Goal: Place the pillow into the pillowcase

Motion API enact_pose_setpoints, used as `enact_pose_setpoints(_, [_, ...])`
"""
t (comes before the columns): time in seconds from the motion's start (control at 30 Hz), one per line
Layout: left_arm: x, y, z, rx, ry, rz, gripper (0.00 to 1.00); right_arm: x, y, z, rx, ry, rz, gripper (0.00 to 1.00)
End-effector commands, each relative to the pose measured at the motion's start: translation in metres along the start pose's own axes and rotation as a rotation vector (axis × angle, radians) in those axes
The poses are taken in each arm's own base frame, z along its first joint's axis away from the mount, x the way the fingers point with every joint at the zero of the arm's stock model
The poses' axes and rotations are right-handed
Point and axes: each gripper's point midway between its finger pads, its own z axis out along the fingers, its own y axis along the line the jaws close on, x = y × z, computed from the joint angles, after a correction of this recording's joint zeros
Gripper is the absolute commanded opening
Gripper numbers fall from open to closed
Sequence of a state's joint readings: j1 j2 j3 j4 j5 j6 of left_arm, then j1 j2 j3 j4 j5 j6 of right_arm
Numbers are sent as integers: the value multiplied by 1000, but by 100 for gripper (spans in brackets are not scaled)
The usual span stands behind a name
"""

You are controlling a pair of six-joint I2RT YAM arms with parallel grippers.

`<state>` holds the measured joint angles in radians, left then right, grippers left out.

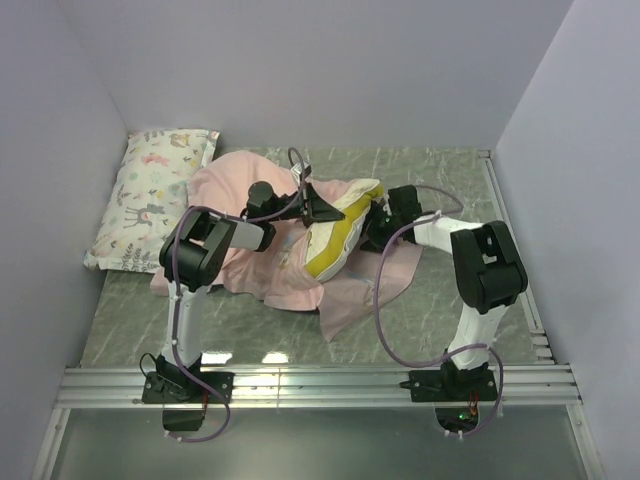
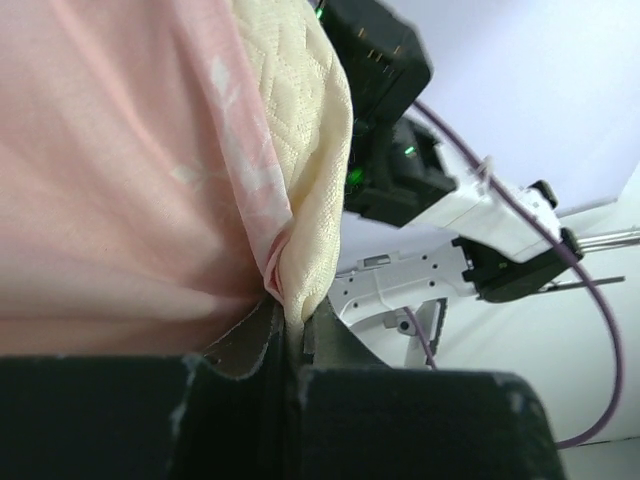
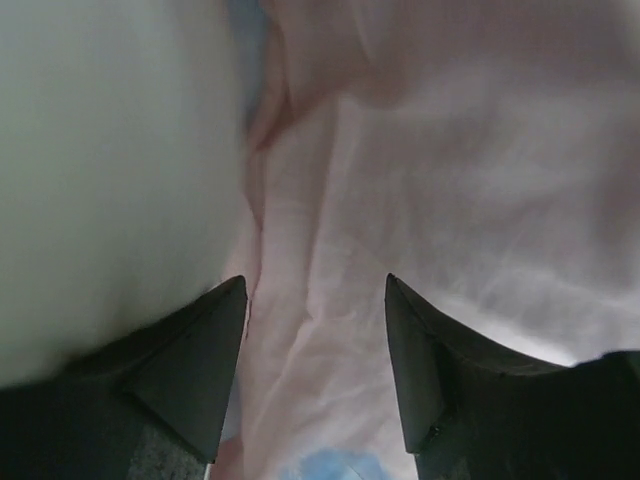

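The cream pillow (image 1: 343,222) with its yellow side band lies tilted at the table's middle, partly wrapped in the pale pink pillowcase (image 1: 240,190). My left gripper (image 1: 322,208) is shut on a corner of the pillow (image 2: 300,180), and the pillowcase's pink edge (image 2: 130,170) bunches against the same pinch. My left gripper (image 2: 290,325) hides the rest of that corner. My right gripper (image 1: 383,228) sits at the pillow's right end. In the right wrist view my right gripper (image 3: 315,300) is open over pink pillowcase cloth (image 3: 450,160), with the pale pillow (image 3: 100,170) beside its left finger.
A smaller white pillow with an animal-and-flower print (image 1: 155,195) lies at the back left against the wall. White walls close the table on the left, back and right. A flap of the pillowcase (image 1: 350,295) spreads toward the near edge between the arms.
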<state>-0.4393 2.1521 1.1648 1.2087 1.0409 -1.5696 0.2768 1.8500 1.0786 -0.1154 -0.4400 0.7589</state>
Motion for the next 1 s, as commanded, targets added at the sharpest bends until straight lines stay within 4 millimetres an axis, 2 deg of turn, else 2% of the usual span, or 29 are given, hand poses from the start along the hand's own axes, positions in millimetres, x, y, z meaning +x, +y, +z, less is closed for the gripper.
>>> enact_pose_setpoints(0.0, [10,-53,4,172,24,169,0,15,38,11,-201,-3,29,67])
enact_pose_setpoints(0.07, [10,-54,4,181,21,160,0,22,41,18,-240,19,65,63])
enact_pose_setpoints(0.1, [9,-54,4,183,19,159,0,21,61,15,-351,29,55,49])
enact_pose_setpoints(0.17, [10,-53,4,187,20,152,0,25,73,13,-436,49,100,42])
enact_pose_setpoints(0.3, [14,-50,2,182,22,141,0,17,106,-2,-590,41,107,40])
enact_pose_setpoints(0.33, [14,-50,1,180,20,140,0,16,109,0,-591,45,115,40])
enact_pose_setpoints(0.4, [14,-49,2,178,15,137,0,15,103,15,-496,47,121,49])
enact_pose_setpoints(0.43, [14,-49,2,178,16,139,0,10,98,22,-458,4,117,50])
enact_pose_setpoints(0.53, [11,-48,2,165,8,141,0,13,79,51,-356,0,166,52])
enact_pose_setpoints(0.57, [12,-45,2,153,7,129,0,19,64,59,-279,16,186,48])
enact_pose_setpoints(0.63, [11,-45,0,141,1,128,0,21,54,67,-217,1,174,43])
enact_pose_setpoints(0.67, [12,-42,-3,130,-4,126,0,22,52,70,-216,9,190,23])
enact_pose_setpoints(0.7, [12,-43,-4,126,-7,122,0,24,49,72,-201,18,209,10])
enact_pose_setpoints(0.73, [12,-41,-6,119,-14,124,0,19,51,73,-187,12,192,0])
enact_pose_setpoints(0.77, [9,-39,-11,106,-29,120,0,21,33,75,-89,10,200,0])
enact_pose_setpoints(0.83, [5,-32,-15,75,-50,108,0,10,19,63,-11,-21,157,0])
enact_pose_setpoints(0.9, [-3,-30,-23,61,-82,110,0,11,-6,48,82,-25,167,0])
enact_pose_setpoints(0.93, [-6,-29,-25,50,-91,119,0,6,-15,31,115,-50,131,0])
enact_pose_setpoints(0.97, [-11,-31,-29,45,-112,126,0,5,-37,18,186,-45,144,0])
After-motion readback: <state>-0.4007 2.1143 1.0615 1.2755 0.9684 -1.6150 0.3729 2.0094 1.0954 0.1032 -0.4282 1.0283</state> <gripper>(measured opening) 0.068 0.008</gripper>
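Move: The pillowcase edge under the pillow lies about 8 cm to the right hand's left, 1 cm farther out and 3 cm lower. The pillow stands over it, its middle some 6 cm to the hand's left, 1 cm farther out and 6 cm higher; the case's loose flap is centred about 10 cm nearer the base, straight back and 4 cm lower. From the left hand, that edge is roughly 17 cm below, 3 cm ahead and 1 cm right. The right hand, fingers open, reaches left about 8 cm in beneath the pillow, rolling its left side up some 20 degrees and then partly back, sinks about 3 cm and shuts its fingers on the folded pillowcase edge, then draws back right 2 to 3 cm with it pinched. The left hand keeps its pinch on the pillow's corner and the pink hem high up, rises about 1 cm and sinks again, then shifts some 2 cm to the left at the end. ##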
